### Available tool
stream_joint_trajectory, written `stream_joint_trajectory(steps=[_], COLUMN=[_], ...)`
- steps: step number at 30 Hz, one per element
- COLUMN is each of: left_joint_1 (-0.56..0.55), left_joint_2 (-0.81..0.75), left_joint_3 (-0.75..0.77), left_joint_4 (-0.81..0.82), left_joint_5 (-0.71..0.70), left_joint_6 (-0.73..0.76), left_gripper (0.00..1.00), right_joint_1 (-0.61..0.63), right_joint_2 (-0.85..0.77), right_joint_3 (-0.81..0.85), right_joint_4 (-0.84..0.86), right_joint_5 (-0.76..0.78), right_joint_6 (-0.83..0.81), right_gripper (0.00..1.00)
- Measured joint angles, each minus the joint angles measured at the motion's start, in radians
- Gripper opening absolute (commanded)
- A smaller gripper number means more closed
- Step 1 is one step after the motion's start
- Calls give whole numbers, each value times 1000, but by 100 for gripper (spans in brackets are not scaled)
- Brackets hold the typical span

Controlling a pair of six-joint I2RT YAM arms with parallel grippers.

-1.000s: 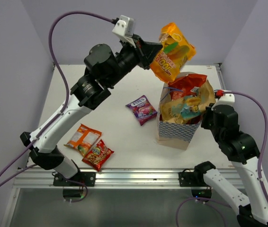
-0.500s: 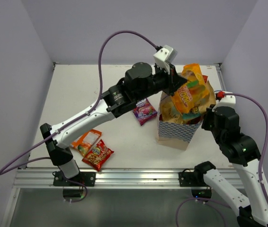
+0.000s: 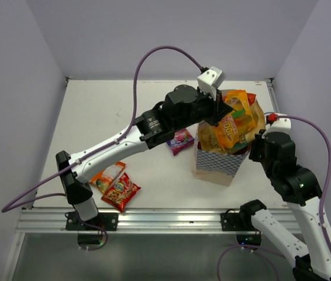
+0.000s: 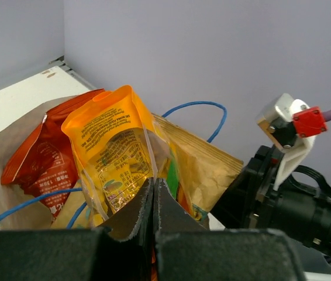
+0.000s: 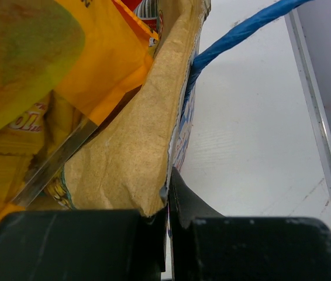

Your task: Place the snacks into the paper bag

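Note:
The blue-and-white checked paper bag (image 3: 218,163) stands upright at the table's right. My left gripper (image 3: 224,113) is over its mouth, shut on the edge of the orange packet (image 3: 236,122), whose lower half is inside the bag. In the left wrist view the fingers pinch the orange packet (image 4: 114,153) between a red packet (image 4: 41,165) and the bag's tan-brown paper side. My right gripper (image 5: 169,177) is shut on the bag's right rim (image 5: 135,153). A purple packet (image 3: 180,139), an orange-white packet (image 3: 106,174) and a small red packet (image 3: 120,192) lie on the table.
A blue string handle (image 5: 237,34) arches off the bag's rim beside my right gripper. My right arm's wrist (image 3: 273,149) presses close to the bag. The table's raised edge (image 3: 269,88) runs along the right side, and purple walls enclose the table.
My left arm swung down and to the right, bringing the orange packet from high above the bag into its mouth. The right gripper kept its hold on the rim.

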Motion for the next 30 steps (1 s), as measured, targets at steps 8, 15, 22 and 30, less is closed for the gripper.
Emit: stream_joint_trajectory(steps=[8,15,22,30], left_joint_1=[-16,-116,-258,-297], left_joint_2=[86,153,180,179], left_joint_3=[6,61,204,279], left_joint_4=[-55,-91,-107,-92], left_joint_5=[-113,-286,-489,-661], left_joint_6=[63,201,343,422], left_gripper=[16,73,84,84], right_joint_1=[0,0,0,0], right_joint_2=[0,2,0,2], right_joint_3=[-1,-1,-1,-1], right_joint_4=[-2,-3,-2,13], right_joint_5=[0,0,0,-2], right_joint_6=[0,0,1,1], right_gripper=[0,0,0,0])
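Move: The yellow packet already hangs from the left fingers over the bag: the middle of the paper bag's mouth lies about 2 cm ahead, 4 cm to the right and 13 cm below the left hand. The purple packet on the table is some 7 cm ahead, 13 cm left and 41 cm down. From the right hand, closed on the bag's rim, the mouth's middle is about 6 cm forward and 7 cm left, level with it. The yellow packet is lowered some 8 cm into the bag's mouth, slightly forward, and let go as the left fingers spread wide. The emptied left hand draws back about 5 cm, easing right, then climbs about 9 cm clear, rolling and swinging its fingers roughly 20 degrees counter-clockwise. The right hand stays put, still pinching the rim. ##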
